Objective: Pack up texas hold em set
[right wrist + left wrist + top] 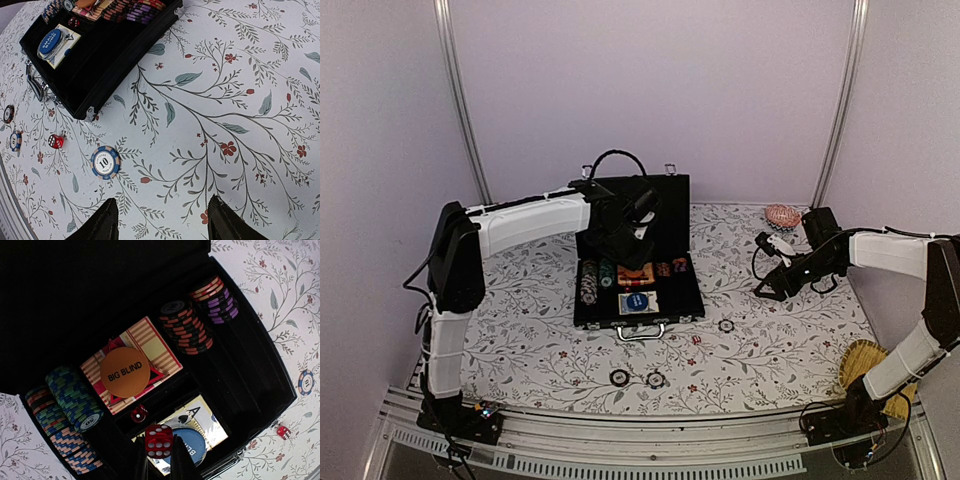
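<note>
The black briefcase [685, 300] lies open mid-table, its lid upright. Inside are chip stacks [75, 400], an orange "BIG BLIND" disc [124, 372] on a black-red triangle, a blue disc [192, 447] on cards [210, 422], and a small red die [139, 413]. My left gripper [159, 460] hovers over the case, shut on another red die [159, 441]. My right gripper [162, 220] hangs open above bare tablecloth to the right of the case. A blue "10" chip [105, 162] lies ahead and to the left of the right gripper. Near it is a loose red die [55, 141].
Two more chips [619, 377] [655, 379] lie near the front edge of the table. A pink shell-like object [782, 214] sits at the back right. A yellow straw item [868, 365] lies at the front right by the right arm's base.
</note>
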`<state>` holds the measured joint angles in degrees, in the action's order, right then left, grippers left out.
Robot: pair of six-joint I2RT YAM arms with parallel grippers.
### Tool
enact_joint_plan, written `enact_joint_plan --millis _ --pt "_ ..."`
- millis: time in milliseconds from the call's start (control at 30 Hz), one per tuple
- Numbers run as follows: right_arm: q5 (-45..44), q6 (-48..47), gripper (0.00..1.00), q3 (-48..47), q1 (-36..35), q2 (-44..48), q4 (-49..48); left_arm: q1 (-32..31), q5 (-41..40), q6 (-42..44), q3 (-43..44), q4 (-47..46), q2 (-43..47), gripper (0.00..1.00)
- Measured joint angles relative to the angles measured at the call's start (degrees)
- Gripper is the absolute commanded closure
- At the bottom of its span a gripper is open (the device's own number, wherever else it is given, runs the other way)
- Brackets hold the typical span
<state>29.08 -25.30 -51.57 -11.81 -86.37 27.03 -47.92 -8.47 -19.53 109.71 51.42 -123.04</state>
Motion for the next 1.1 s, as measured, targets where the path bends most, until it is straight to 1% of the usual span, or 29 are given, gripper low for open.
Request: enact_joint_plan --millis 367,867,1100 --pt "0.0 0.0 0.38 0.0 0.0 0.0 0.0 0.6 1.4 -0.7 0.0 -1.8 -5.4 0.86" --pt "0.0 0.0 0.38 0.0 0.0 0.0 0.0 0.9 1.7 -0.7 -1.5 -3.0 -8.3 0.86" --pt "0.0 0.0 0.38 0.0 0.0 -0.2 0.0 1.4 1.3 -0.7 -2.2 -4.0 -8.4 0.86"
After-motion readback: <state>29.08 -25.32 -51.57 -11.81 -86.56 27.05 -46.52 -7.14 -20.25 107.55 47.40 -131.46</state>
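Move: The left gripper already holds a red die above the case; the dice slot between the two card packs lies about 9 cm below it and 1 cm ahead. A loose red die sits at that height, 1 cm ahead and 2 cm left. The Big Blind button is roughly 5 cm ahead, 2 cm left and 7 cm down; the blue button is 3 cm back, 8 cm down. From the idle right gripper, the slot is about 8 cm ahead, 28 cm left and 6 cm down. Lower the left gripper almost straight down, about 8 cm, slowing briefly past halfway, to bring the held die down to the dice slot close to the right of the loose die. Let the wrist tip some 5 degrees steeper on the way, and keep the fingers pinched on the die throughout. ##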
